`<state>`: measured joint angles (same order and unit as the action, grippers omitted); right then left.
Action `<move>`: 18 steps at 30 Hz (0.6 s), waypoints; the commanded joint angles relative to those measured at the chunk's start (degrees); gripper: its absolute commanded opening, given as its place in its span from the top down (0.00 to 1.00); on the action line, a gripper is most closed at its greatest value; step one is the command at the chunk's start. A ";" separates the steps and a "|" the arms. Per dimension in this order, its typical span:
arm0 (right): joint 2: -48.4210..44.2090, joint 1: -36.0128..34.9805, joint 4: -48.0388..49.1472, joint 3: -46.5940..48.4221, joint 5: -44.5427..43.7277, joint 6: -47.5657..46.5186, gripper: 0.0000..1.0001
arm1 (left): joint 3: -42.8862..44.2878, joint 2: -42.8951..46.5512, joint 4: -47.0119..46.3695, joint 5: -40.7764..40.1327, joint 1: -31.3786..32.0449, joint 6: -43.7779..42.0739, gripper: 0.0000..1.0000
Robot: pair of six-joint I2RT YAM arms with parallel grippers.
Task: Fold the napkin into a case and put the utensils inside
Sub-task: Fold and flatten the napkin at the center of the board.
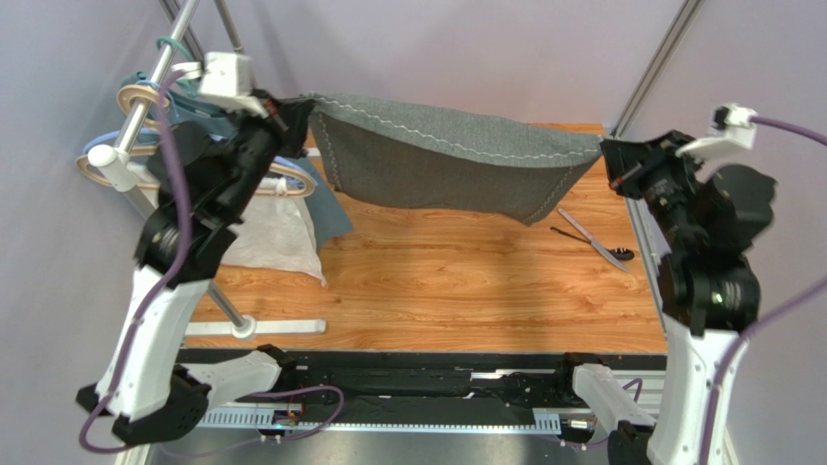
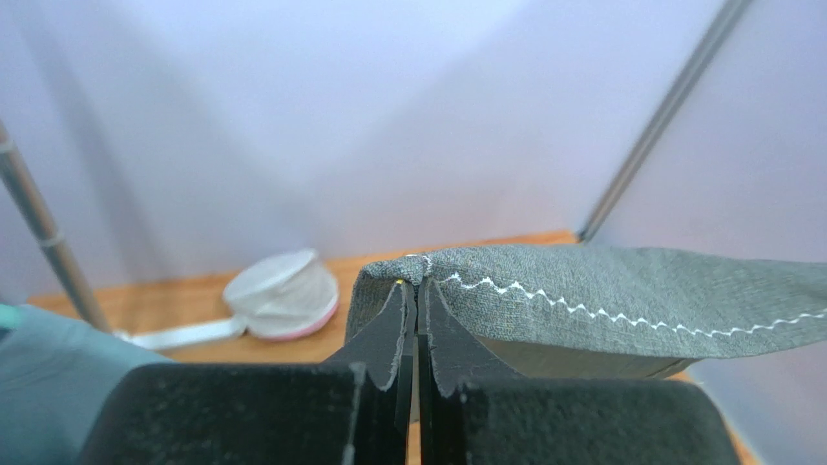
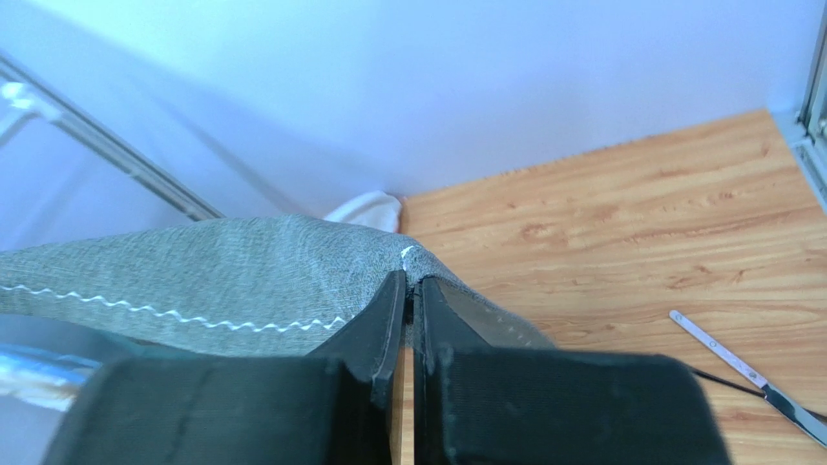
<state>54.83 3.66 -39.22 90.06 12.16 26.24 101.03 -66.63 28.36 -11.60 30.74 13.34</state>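
Note:
The dark grey napkin (image 1: 442,160) hangs in the air above the wooden table, stretched between both arms, its pale zigzag stitching along the top edge. My left gripper (image 1: 306,105) is shut on its left corner (image 2: 419,269). At the other end my right gripper (image 1: 604,147) is shut on the right corner (image 3: 413,263). The cloth sags in the middle and drapes down toward the table. The utensils lie on the table at the right: a silver knife (image 1: 592,237) and a black piece (image 1: 578,239) crossing it, also partly seen as the knife (image 3: 743,366) in the right wrist view.
A metal stand with hangers (image 1: 146,107) rises at the left, carrying a teal-blue garment (image 1: 320,194) and a white towel (image 1: 277,237); its white base (image 1: 254,327) sits near the front. A white round object (image 2: 281,295) lies on the table behind the napkin. Frame posts (image 1: 650,68) stand at the back right.

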 commanded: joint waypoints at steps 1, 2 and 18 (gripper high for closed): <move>-5.68 -0.15 -8.14 5.55 -0.04 2.23 1.00 | 0.12 7.03 0.47 7.81 0.02 1.24 1.00; -6.57 -0.15 -9.89 7.04 0.31 2.67 1.00 | 0.65 8.26 0.90 8.08 0.02 1.25 1.00; -7.29 -0.15 -7.81 4.97 -7.50 0.57 1.00 | -0.67 6.19 6.87 1.94 0.02 4.84 1.00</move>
<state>44.40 3.66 -49.78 103.31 9.76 29.43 101.08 -52.84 32.34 -4.71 30.74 16.69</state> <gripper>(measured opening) 0.024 0.009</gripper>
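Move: Below both hands, which hold the napkin's near corners, lies the centre of the board: some 40 cm below the left hand, 3 cm ahead and 18 cm to its right. From the right hand it is about 34 cm below, 5 cm ahead and 23 cm left. The knife lies about 20 cm right and 2 cm ahead of the right hand; the clothes hangers are roughly 20 cm left of the left hand and 7 cm back, the white cap some 27 cm straight ahead of it. Whipping the napkin back towards the bases, both hands travel back about 13 cm while rising 8 to 10 cm, the left one also drifting 4 cm left, with the fingers tipping up some 15 degrees. They then turn round and start forward and down by 2 or 3 cm, fingers still pinched shut on the corners. ##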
